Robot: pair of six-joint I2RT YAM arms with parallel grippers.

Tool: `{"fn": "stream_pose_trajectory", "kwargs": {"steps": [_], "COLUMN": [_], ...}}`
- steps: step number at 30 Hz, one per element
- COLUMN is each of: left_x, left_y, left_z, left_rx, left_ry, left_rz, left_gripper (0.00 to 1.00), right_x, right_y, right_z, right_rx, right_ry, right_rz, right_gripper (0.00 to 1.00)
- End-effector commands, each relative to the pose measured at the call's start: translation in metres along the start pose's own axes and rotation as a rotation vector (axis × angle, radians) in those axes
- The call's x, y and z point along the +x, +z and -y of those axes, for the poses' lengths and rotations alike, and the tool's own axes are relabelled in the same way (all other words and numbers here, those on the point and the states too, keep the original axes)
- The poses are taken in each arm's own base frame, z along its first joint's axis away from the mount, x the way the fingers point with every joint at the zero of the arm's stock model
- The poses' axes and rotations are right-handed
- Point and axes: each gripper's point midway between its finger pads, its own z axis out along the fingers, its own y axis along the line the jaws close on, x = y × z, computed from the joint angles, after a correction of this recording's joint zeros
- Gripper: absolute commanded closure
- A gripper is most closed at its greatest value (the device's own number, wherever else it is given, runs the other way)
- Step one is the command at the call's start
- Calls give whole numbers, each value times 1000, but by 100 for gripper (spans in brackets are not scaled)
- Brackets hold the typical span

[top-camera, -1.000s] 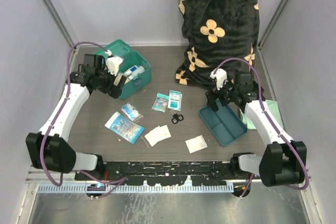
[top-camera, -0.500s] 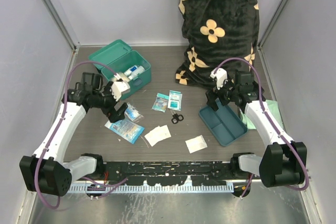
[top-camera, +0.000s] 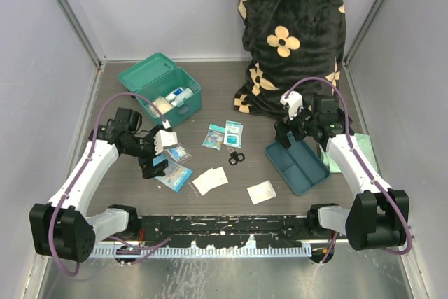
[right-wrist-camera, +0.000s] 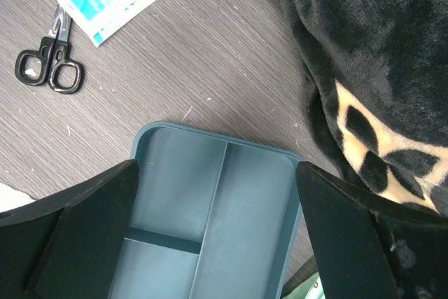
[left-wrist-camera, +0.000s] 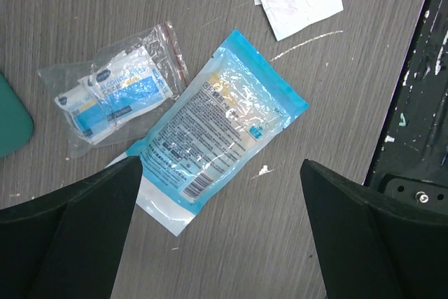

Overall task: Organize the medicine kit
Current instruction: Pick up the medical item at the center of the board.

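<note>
The medicine kit (top-camera: pixel 159 87), a teal-green box, stands at the back left with its lid open and bottles and packets inside; one corner of the medicine kit (left-wrist-camera: pixel 10 118) shows in the left wrist view. My left gripper (top-camera: pixel 158 165) (left-wrist-camera: pixel 220 167) hovers open above a long blue-edged packet (left-wrist-camera: pixel 222 125) (top-camera: pixel 175 175) lying flat on the table. Beside that lies a clear zip bag of small sachets (left-wrist-camera: pixel 115 96). My right gripper (top-camera: pixel 285 138) (right-wrist-camera: pixel 217 169) hangs open over the far end of a darker blue divided tray (right-wrist-camera: pixel 210 138) (top-camera: pixel 297 167), which holds nothing.
Two sachets (top-camera: pixel 222 135) and small black scissors (top-camera: pixel 236 157) (right-wrist-camera: pixel 45 68) lie mid-table. White flat packets (top-camera: pixel 210 180) (top-camera: pixel 261 192) sit nearer the front. A black flowered blanket (top-camera: pixel 287 33) (right-wrist-camera: pixel 364 47) fills the back right. A pale green cloth (top-camera: pixel 350 153) lies right of the tray.
My left arm has swung away from the medicine kit toward the front and now hangs over the long blue packet. The right arm has not moved.
</note>
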Motion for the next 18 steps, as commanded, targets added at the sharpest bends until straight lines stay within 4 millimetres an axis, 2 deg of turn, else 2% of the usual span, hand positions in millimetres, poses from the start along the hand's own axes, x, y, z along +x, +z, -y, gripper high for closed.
{"fn": "stream_pose_trajectory", "kwargs": {"steps": [1,7,12,15,18], "left_x": [-13,-13,-10,-4,4], "left_y": [11,38,62,67,70], "left_z": [-5,-43,-77,-97,-109], "left_rx": [4,-144,-253,-311,-350], "left_ry": [52,4,-149,-241,-287], "left_rz": [68,-6,-81,-140,-193], "left_gripper": [3,7,12,21,23], "right_x": [-17,-16,-14,-14,-12], "right_y": [-5,-3,-1,-1,-1], "right_z": [-2,-3,-4,-3,-3], "right_rx": [-9,-19,-27,-25,-21], "right_ry": [-32,-28,-26,-27,-29], "right_rz": [57,53,46,44,38], "right_gripper": [0,0,0,0,0]}}
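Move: The zip bag lies about 10 cm ahead of my left hand, some 3 cm to its right and 10 cm below. The blue packet is nearly under me, 2 cm ahead and 3 cm right. The white pads sit some 17 cm right and 1 cm ahead, and the green box 27 cm ahead and 4 cm left. From my right hand, the zip bag is roughly 34 cm left and 9 cm ahead. I swing my left hand forward and down from above the blue packet towards the zip bag, about 7 cm each way, gathering speed after a slow start that slips a little to the right. Meanwhile I turn the wrist some 15 degrees counter-clockwise, bring the fingers closer to vertical and narrow their gap by about a fifth, still well open and still above the bag. ##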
